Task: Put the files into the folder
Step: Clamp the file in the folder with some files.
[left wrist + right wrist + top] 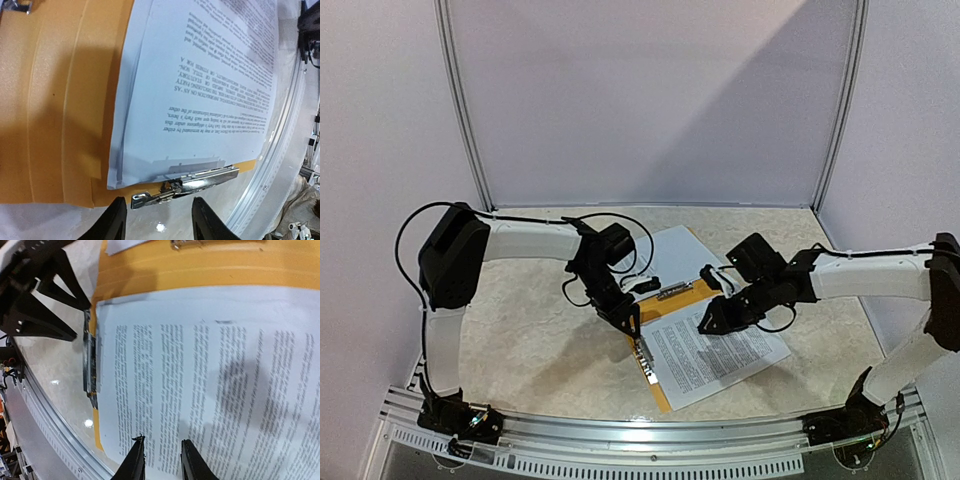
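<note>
The folder (665, 300) lies open in the middle of the table, orange-yellow, with the files (715, 355) resting on its right half, text side up. A metal clip (646, 362) runs along the sheets' left edge. My left gripper (632, 325) hovers at that clip, jaws open; in its wrist view the left gripper (160, 222) has the clip (185, 182) just ahead of the fingertips, with the files (200, 100) and the folder (50, 100) beyond. My right gripper (705, 325) stands over the files (210, 380); the right gripper (162, 460) is narrowly open, nothing between its fingers.
Another white sheet (675, 255) lies at the back, on top of the folder's far half, near a second metal clip (675, 291). An aluminium rail (640, 430) borders the near table edge. White walls enclose the back and sides. Black cables hang from both wrists.
</note>
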`<control>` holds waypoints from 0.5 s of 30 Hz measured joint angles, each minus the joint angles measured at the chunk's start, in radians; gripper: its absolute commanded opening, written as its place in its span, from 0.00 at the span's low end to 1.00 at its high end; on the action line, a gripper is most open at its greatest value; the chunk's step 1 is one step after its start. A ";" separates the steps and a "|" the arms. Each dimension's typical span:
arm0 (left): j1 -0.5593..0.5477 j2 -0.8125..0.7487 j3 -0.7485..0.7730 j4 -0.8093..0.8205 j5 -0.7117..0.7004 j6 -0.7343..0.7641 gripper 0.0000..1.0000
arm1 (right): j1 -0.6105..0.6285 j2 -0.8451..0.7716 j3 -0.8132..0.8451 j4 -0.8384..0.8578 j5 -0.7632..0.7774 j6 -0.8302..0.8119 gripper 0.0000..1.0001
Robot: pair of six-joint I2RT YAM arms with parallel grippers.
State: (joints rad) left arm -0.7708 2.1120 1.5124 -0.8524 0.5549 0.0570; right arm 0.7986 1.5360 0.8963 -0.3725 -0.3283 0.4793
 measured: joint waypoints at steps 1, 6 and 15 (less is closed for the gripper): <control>0.000 -0.007 0.000 -0.001 0.000 0.003 0.47 | -0.002 -0.024 0.000 -0.044 0.018 0.010 0.25; -0.001 -0.025 0.001 -0.002 0.008 0.004 0.47 | 0.003 -0.097 -0.027 -0.254 0.078 0.080 0.16; -0.002 -0.025 0.002 -0.007 0.015 0.005 0.47 | 0.082 -0.124 -0.125 -0.497 0.114 0.188 0.03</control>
State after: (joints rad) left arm -0.7723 2.0872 1.5143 -0.8593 0.5701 0.0620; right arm 0.8806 1.4120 0.7715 -0.8696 -0.2146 0.6670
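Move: The file's near edge has its middle about 8 cm back from the right hand, 6 cm to its right and 7 cm below. At that same depth, the empty clip beside the left fingers lies some 11 cm left and 3 cm back of the right hand, and the folder's other clip 13 cm ahead and 5 cm left. From the left hand, that near edge is about 10 cm back, 19 cm right and 2 cm lower. The file's near edge is what the right hand makes for: it sweeps over the printed sheet, about 10 cm back and as far to the right, sinking some 4 cm to end over bare table just behind that edge. On the way its left-leaning fingers swing some 30 degrees to point nearly straight down and close almost shut on nothing. ##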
